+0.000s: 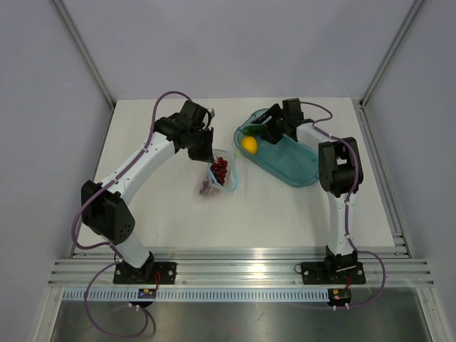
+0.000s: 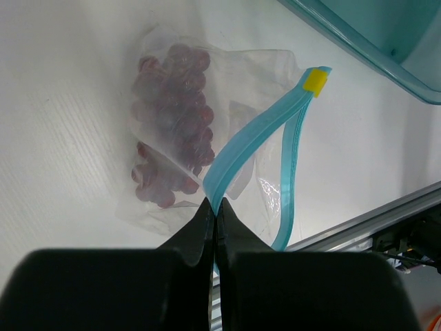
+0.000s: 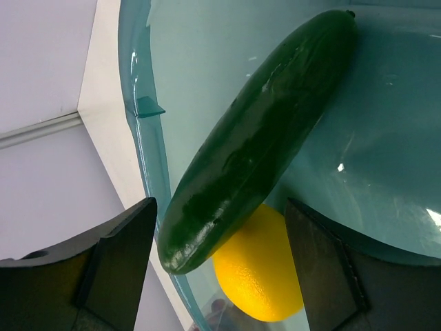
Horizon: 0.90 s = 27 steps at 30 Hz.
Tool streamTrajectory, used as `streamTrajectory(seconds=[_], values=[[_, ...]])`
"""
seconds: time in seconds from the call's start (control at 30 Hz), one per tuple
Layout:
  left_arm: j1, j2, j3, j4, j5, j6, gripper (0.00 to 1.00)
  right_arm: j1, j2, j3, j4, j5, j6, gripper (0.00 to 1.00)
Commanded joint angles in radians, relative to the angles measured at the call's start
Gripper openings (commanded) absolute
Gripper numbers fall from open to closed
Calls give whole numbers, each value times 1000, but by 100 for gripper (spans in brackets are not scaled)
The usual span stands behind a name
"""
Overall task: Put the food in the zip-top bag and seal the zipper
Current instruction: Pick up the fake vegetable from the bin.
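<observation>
The clear zip-top bag (image 1: 218, 177) lies mid-table with the dark red grapes (image 1: 221, 169) inside; the grapes also show in the left wrist view (image 2: 172, 117). My left gripper (image 2: 215, 207) is shut on the bag's light blue zipper strip (image 2: 255, 138), which has a yellow slider (image 2: 316, 80) at its far end. The bag mouth gapes open. The dark green cucumber (image 3: 262, 138) and yellow lemon (image 3: 258, 276) lie in the teal tray (image 1: 292, 160). My right gripper (image 3: 220, 255) is open, its jaws on either side of the cucumber's end and the lemon.
The teal tray sits at the back right of the white table and shows in the left wrist view (image 2: 386, 41) beyond the bag. An aluminium rail (image 1: 235, 267) runs along the near table edge. Grey walls enclose the table at back and sides.
</observation>
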Motion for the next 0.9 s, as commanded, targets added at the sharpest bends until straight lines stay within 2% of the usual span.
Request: streamTrajectory(seconds=[0.0,0.1,0.23,0.37,0.5,0.63,0.87], values=[[7,-23,8,54,32,25,0,22,20,48,25,35,47,82],[8,-27,7,54,32,28,0,23,49,42,66,21,72,83],[7,-33,1,51,35,28,0,25,51,-1,201,8,113,83],[7,-38,-2,48,45,31,0,23,53,3,220,13,115,80],[8,-49,-13,49,41,31,0,22,25,-35,244,19,119,68],[8,-53,-24,54,44,28,0,22,-12,-81,281,19,131,49],[8,-82,-45,59,35,29,0,22,-119,-190,318,22,124,34]])
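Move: The fake vegetable, a green cucumber, lies right at the open right fingers, its middle about 1 cm ahead, 1 cm left and 1 cm below. The lemon sits beside it, some 4 cm back and 4 cm left of the right hand; the middle of the teal bin is about 6 cm back and 8 cm to the right. From the left hand the vegetable is roughly 20 cm ahead, 17 cm right and 12 cm down. Reach the open right fingers another 2 cm or so forward and slightly left, dipping briefly by about 1 cm, so they straddle the vegetable towards its left end. Close there and pinch its sides, tilting the wrist only slightly, then draw it straight back by nearly 2 cm with the grip kept, staying low in the bin. ##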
